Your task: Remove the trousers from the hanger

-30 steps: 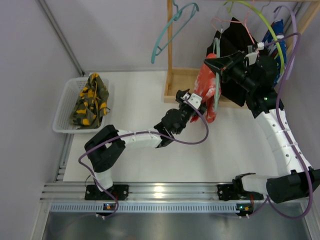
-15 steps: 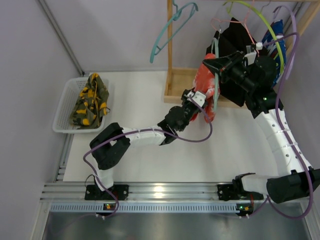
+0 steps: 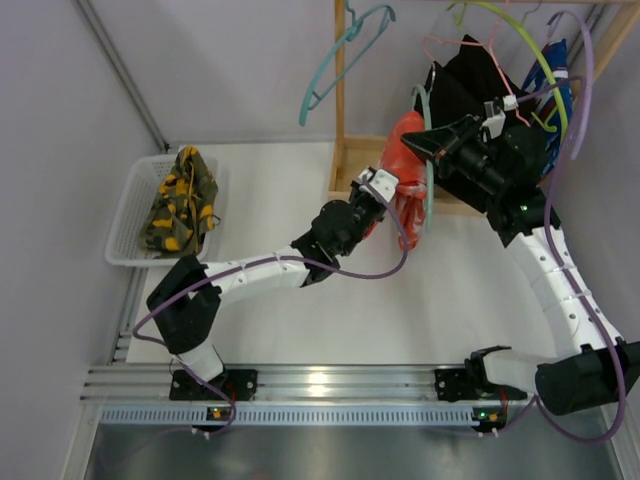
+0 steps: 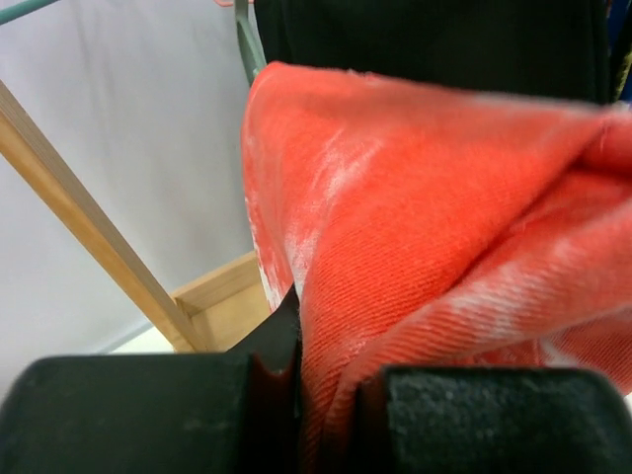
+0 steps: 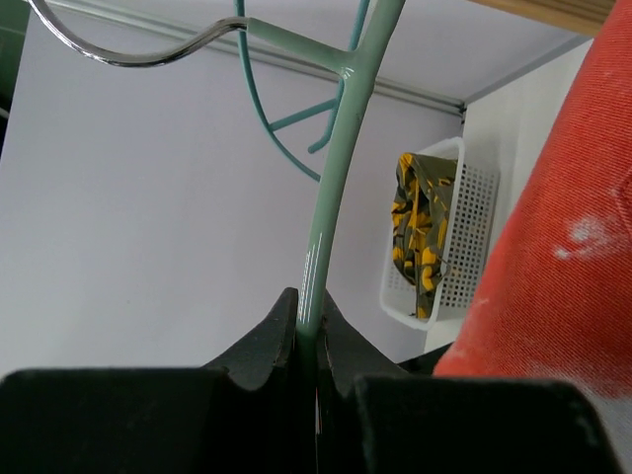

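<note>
Red-orange trousers (image 3: 408,170) with white marks hang over a pale green hanger (image 3: 428,200) in front of the wooden rack. My left gripper (image 3: 390,195) is shut on a fold of their cloth (image 4: 425,227), which is pinched between the jaws (image 4: 326,395). My right gripper (image 3: 422,143) is shut on the hanger's thin green bar (image 5: 336,168), just above the red cloth (image 5: 563,257). Black trousers (image 3: 465,80) hang behind on the rack. Camouflage trousers (image 3: 180,200) lie in the white basket (image 3: 125,215) at the left.
A wooden rack frame (image 3: 342,100) stands at the back with an empty teal hanger (image 3: 345,55) on it. A blue garment (image 3: 555,80) hangs at the far right. Purple cables loop round both arms. A wall closes the left side.
My left gripper has risen to the red-orange trousers and shut on their cloth. The right gripper, holding the hanger, has shifted slightly left.
</note>
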Action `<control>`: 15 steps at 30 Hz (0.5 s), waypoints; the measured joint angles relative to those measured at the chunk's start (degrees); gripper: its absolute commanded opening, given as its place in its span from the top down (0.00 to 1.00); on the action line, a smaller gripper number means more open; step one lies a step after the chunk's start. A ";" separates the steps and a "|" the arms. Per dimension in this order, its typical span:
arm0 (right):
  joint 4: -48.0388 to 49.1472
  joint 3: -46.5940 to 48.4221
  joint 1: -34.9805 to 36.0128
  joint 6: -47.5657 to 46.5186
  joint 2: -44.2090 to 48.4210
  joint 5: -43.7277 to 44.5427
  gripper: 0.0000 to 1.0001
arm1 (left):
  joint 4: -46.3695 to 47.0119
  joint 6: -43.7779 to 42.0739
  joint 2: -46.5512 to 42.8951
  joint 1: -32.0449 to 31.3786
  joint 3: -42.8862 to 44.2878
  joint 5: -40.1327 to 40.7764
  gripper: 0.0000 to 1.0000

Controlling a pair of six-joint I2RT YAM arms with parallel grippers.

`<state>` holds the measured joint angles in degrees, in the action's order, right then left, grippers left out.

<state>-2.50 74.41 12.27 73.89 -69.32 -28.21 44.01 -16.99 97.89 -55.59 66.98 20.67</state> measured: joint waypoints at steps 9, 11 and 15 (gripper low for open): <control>7.32 -7.43 0.11 -3.28 1.27 -4.76 1.00 | -16.87 8.11 -5.55 -0.07 6.40 -0.48 1.00; 8.85 -9.35 0.11 -3.85 1.81 -5.20 1.00 | -20.41 9.70 -6.45 -0.07 8.20 -0.70 1.00; 11.61 -12.46 -0.09 -3.76 2.54 -6.01 1.00 | -27.26 12.15 -7.54 -0.07 11.78 -0.94 1.00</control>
<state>9.10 61.95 12.19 70.13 -66.78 -34.22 16.75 -4.84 90.35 -55.66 78.76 19.73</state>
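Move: The green hanger's middle is about 8 cm ahead of the left hand, 6 cm to its right and 8 cm above; the left fingers already hold the red trousers. The black garment hangs some 17 cm ahead and 18 cm right of that hand, about 8 cm up, and the empty teal hanger about 25 cm ahead, 7 cm left and 15 cm up. From the right hand, which holds the hanger near its neck, the trousers' middle is some 6 cm back, level sideways and 10 cm below. The red trousers, still pinched by the left fingers, are carried up about 5 cm and a little back, that hand tipping its fingers down some 10 degrees. At the same time the right hand keeps its grip on the green hanger and draws it down a good 4 cm and slightly back, so hanger and right fingers come down close over the gripped cloth, touching its top. ##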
